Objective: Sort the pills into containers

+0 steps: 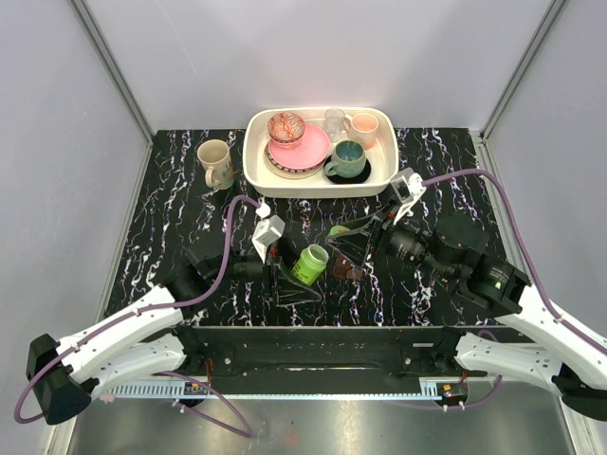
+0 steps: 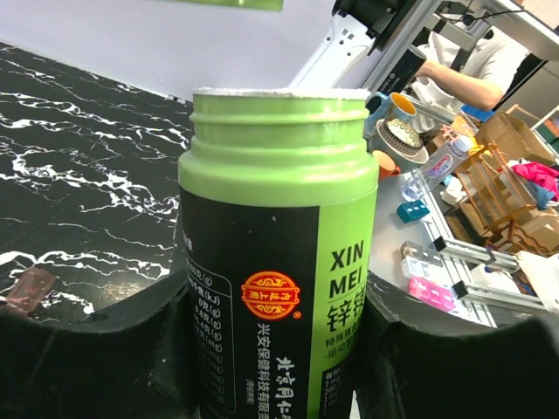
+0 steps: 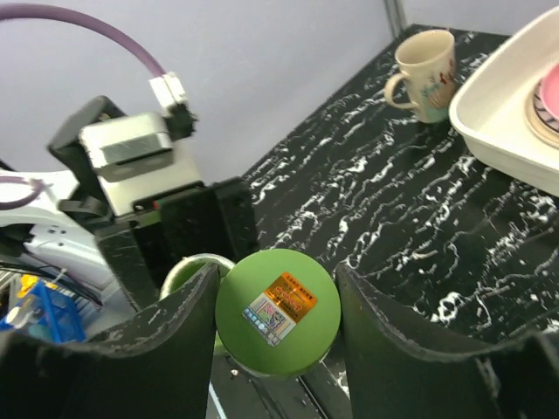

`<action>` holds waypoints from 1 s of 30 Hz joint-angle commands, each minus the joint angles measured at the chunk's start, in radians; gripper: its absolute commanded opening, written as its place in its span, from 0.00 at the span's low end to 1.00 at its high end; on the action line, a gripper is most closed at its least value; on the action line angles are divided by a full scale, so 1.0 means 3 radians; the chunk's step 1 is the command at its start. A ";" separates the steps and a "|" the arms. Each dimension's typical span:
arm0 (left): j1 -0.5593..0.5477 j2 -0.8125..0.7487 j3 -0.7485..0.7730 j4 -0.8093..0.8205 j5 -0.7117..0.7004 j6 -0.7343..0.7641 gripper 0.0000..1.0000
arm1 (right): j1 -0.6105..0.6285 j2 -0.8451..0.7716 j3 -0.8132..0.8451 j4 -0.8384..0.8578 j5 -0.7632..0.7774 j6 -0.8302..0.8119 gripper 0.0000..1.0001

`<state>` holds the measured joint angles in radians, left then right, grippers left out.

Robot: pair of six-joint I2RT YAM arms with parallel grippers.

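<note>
A green pill bottle [image 2: 275,218] with a black label stands uncapped in my left gripper [image 2: 275,301], whose jaws are shut on its body; from above the bottle [image 1: 310,263] tilts over the middle of the table. My right gripper [image 3: 278,305] is shut on the bottle's round green cap [image 3: 278,310], held just right of the bottle's open mouth [image 3: 188,266]. A small dark-brown case, the containers [image 1: 347,269], lies on the table under the right gripper [image 1: 343,237] and shows as a brown corner [image 2: 29,289] in the left wrist view. No pills are visible.
A white tray [image 1: 254,166] of crockery sits at the back centre, its rim [image 3: 489,113] showing at the upper right of the right wrist view. A beige mug [image 1: 215,163] stands left of it. Grey walls enclose the black marbled table [image 1: 161,218].
</note>
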<state>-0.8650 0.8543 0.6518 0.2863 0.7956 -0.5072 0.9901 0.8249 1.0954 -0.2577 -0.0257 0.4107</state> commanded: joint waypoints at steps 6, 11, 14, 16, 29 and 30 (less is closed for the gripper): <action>-0.0006 -0.0107 0.0277 -0.0371 -0.0152 0.0397 0.00 | 0.0013 0.0001 0.0281 -0.0690 0.0194 -0.0085 0.00; -0.0006 -0.0102 0.0292 -0.0448 -0.0131 0.0489 0.00 | 0.0013 0.0032 0.0311 -0.0793 -0.0005 -0.0050 0.00; -0.0001 -0.0117 0.0287 -0.0458 -0.0111 0.0515 0.00 | 0.0008 0.0047 0.0311 -0.0793 -0.0083 -0.0034 0.00; -0.0006 -0.0127 0.0282 -0.0453 -0.0111 0.0520 0.00 | 0.0008 0.0078 0.0322 -0.0798 -0.0129 -0.0034 0.00; -0.0006 -0.0097 0.0277 -0.0458 -0.0105 0.0535 0.00 | 0.0008 0.0236 0.0337 -0.0869 -0.0282 -0.0029 0.00; -0.0006 -0.0097 0.0277 -0.0453 -0.0105 0.0540 0.00 | 0.0008 0.0231 0.0337 -0.0874 -0.0277 -0.0034 0.00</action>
<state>-0.8650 0.8375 0.6880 0.0845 0.7700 -0.3641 0.9901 0.8909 1.1580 -0.5186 -0.0795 0.4049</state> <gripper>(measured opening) 0.557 0.573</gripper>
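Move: The right gripper holds the green lid, and the open bottle's mouth lies about 4 cm to its left, 3 cm back and 5 cm below. From the left gripper, which grips the bottle, the lid is roughly 7 cm to the right, 5 cm ahead and 10 cm up. The brown pill case lies on the table some 15 cm ahead of the right hand, 3 cm to its right and around 30 cm below. Lower the right gripper about 5 cm towards the bottle's mouth, keeping the lid pinched and tipping the fingertips down some 15 degrees; let it swing slightly right, then return left while easing a little back. Meanwhile sink the left gripper about 2 cm with a slight downward tip of its fingers, keeping its hold on the bottle. ##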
